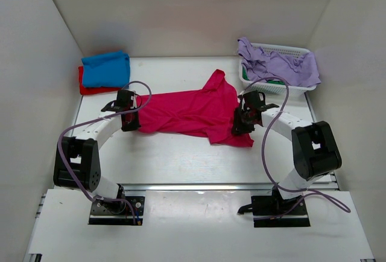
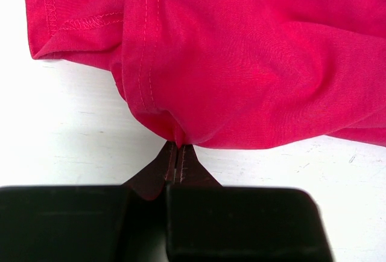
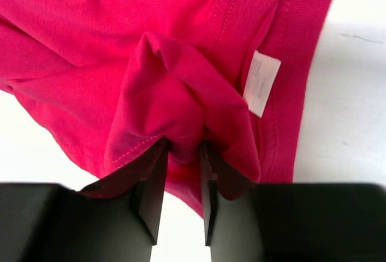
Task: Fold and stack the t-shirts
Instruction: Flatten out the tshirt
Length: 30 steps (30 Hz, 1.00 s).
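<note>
A crimson-pink t-shirt (image 1: 187, 111) lies spread and rumpled across the middle of the table, one sleeve pointing to the back. My left gripper (image 1: 129, 120) is at its left end, shut on a pinch of the hem (image 2: 176, 147). My right gripper (image 1: 241, 126) is at the shirt's right end near the collar. Its jaws stand a little apart, and a loose fold of the crimson cloth (image 3: 184, 147) bulges between the fingertips. The white neck label (image 3: 261, 83) shows just right of them. A folded blue t-shirt (image 1: 107, 67) rests on a red t-shirt (image 1: 90, 87) at the back left.
A white slatted basket (image 1: 289, 49) stands at the back right, with lilac cloth (image 1: 277, 66) draped over it and something green inside. White walls close in the table on the left, back and right. A purple cable loops over each arm.
</note>
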Each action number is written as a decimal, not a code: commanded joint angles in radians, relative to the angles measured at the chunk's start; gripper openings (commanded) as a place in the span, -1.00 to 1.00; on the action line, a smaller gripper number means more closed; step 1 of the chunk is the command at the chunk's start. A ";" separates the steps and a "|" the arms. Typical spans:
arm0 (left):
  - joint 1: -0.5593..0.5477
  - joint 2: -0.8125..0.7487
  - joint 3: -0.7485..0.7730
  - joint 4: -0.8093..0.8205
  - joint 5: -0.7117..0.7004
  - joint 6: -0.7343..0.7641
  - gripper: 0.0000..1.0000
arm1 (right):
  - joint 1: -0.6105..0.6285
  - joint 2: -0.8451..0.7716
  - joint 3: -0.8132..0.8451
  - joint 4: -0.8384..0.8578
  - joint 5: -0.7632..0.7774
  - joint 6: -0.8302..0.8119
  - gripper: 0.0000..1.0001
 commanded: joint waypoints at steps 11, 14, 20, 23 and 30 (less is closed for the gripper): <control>0.061 -0.065 0.066 -0.048 0.038 0.008 -1.00 | -0.040 -0.133 0.159 -0.226 0.026 -0.066 -0.99; 0.089 -0.082 0.119 -0.100 0.078 0.017 -1.00 | -0.118 -0.229 0.150 -0.341 0.021 -0.117 -1.00; 0.069 -0.167 0.151 -0.151 0.086 -0.001 -1.00 | -0.237 -0.347 0.129 -0.486 0.024 -0.193 -1.00; 0.070 -0.238 0.160 -0.169 0.107 -0.012 -1.00 | -0.242 -0.397 0.116 -0.514 0.015 -0.207 -1.00; 0.053 -0.329 0.266 -0.301 0.142 0.003 -1.00 | -0.215 -0.466 0.107 -0.594 -0.060 -0.238 -1.00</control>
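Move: The right hand's open fingers straddle a bunched fold at the t-shirt's near right edge, practically at the hand point and a centimetre lower. From that hand the t-shirt's middle is some 18 cm left and 7 cm farther out, and the white basket's middle about 25 cm out and 16 cm right. The left hand already holds the t-shirt's near left edge; the shirt's middle lies about 22 cm right and 5 cm out from it, the folded stack some 23 cm out and 12 cm left. The right hand shuts its fingers on the bunched fold, pinching it, then lifts about 11 cm while swinging some 9 cm to the right, away from the left hand, and finally draws back about 6 cm towards the base. Keeping its pinch on the near left edge, the left hand starts a little later with a small shift left and out that it takes back, and rises some 12 cm nearly straight up, its fingers tipping outward by roughly 15 degrees. ##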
